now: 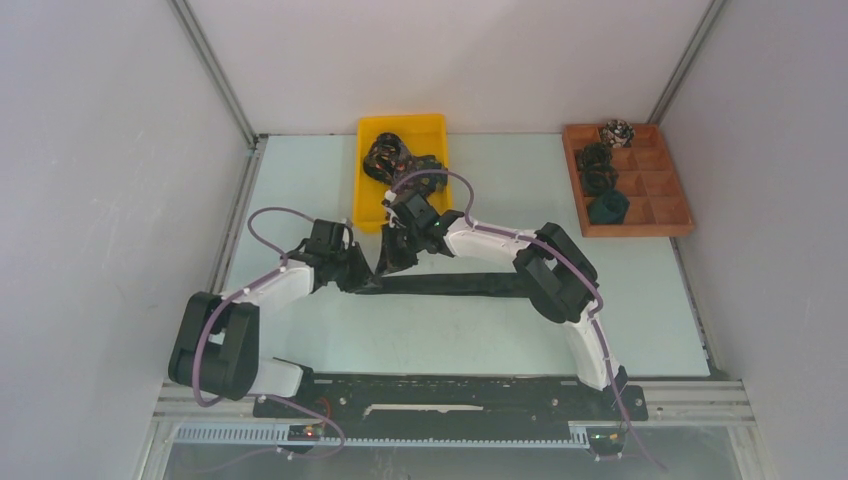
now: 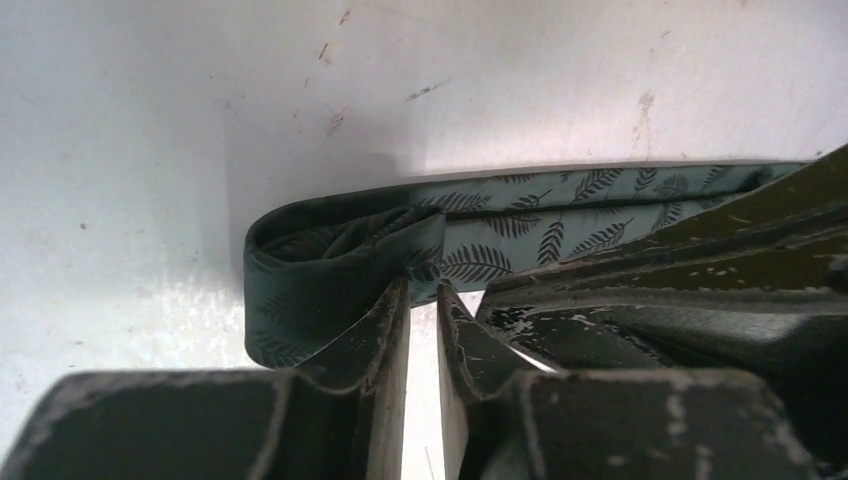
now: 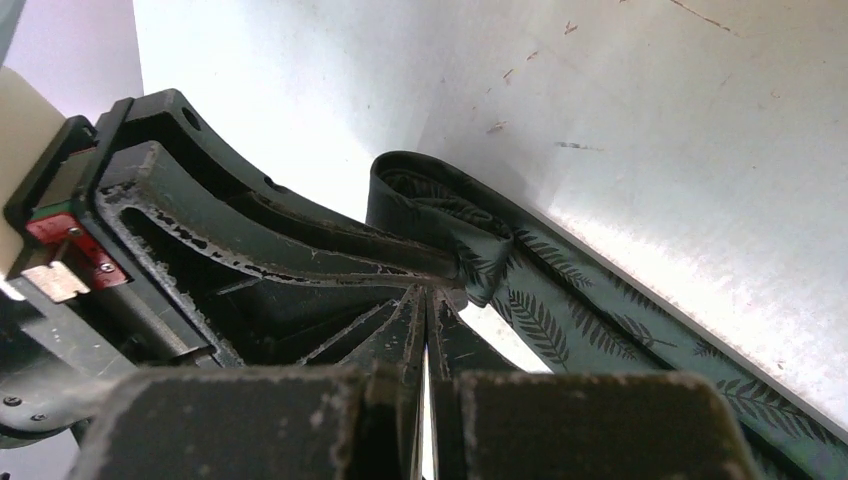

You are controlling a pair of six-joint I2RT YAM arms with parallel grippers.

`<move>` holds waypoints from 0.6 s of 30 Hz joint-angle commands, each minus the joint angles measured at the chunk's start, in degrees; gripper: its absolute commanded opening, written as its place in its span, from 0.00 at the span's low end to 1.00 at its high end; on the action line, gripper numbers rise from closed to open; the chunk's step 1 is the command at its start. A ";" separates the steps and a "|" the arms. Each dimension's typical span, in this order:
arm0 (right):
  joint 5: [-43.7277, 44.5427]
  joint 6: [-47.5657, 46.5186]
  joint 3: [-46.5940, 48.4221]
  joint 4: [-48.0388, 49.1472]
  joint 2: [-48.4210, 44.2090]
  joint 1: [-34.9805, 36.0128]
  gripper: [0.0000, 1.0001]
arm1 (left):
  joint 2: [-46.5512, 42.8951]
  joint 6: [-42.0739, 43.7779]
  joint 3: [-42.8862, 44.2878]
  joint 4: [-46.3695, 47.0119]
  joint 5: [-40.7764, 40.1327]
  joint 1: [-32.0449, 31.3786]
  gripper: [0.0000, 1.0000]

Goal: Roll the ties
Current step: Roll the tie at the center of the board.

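Note:
A dark green tie (image 1: pixel 450 285) with a black leaf print lies flat across the middle of the table. Its left end is folded back into a loop (image 2: pixel 300 270). My left gripper (image 2: pixel 424 290) stands at that fold, jaws a narrow gap apart, with bare table showing between them and the fabric right at the tips. In the top view the left gripper (image 1: pixel 362 272) and the right gripper (image 1: pixel 392 258) meet over the tie's left end. My right gripper (image 3: pixel 430 292) is shut, its tips against the folded edge of the tie (image 3: pixel 600 300). A left finger (image 3: pixel 300 225) crosses just above.
A yellow bin (image 1: pixel 372 125) at the back holds several loose dark ties (image 1: pixel 395 160). At the back right, a wooden compartment tray (image 1: pixel 670 215) holds rolled ties (image 1: pixel 600 180). White walls close in the table on three sides.

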 commanded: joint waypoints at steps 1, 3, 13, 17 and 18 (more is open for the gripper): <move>-0.67 -0.44 1.09 1.10 -1.13 -0.25 0.00 | -2.23 -1.03 -0.34 2.84 1.83 -0.09 0.16; -1.27 -0.60 1.21 1.36 -0.82 -0.30 0.00 | -2.00 -0.87 -0.34 2.72 1.91 -0.03 0.08; -6.37 -0.80 3.94 1.86 2.79 -0.25 0.00 | -3.83 -0.42 -1.31 -2.12 -1.83 0.78 0.00; -8.38 -0.93 6.39 0.97 5.02 0.02 0.00 | -5.20 0.04 -2.30 -3.52 -2.74 0.89 0.00; -8.67 -0.97 7.00 0.64 5.54 0.02 0.00 | -5.46 0.01 -2.54 -4.03 -2.86 0.94 0.00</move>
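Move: The tie's folded left end, the start of the roll, lies about 2 cm left of the left hand, 1 cm ahead and 2 cm below. From the right hand that fold is some 4 cm left, level fore and aft, 3 cm below. The flat tie's middle is about 22 cm right of the left hand and 1 cm ahead; the yellow tray's is roughly 25 cm ahead and 7 cm right. At the fold's near edge the left fingers close from about a quarter open to shut; the left hand first rises about half a centimetre, then draws left and back about 1.5 cm. Late on, the right hand, still shut, eases left, down and slightly back about 1.5 cm towards the fold's right end, turning slightly counter-clockwise; firm contact can't be made out. ##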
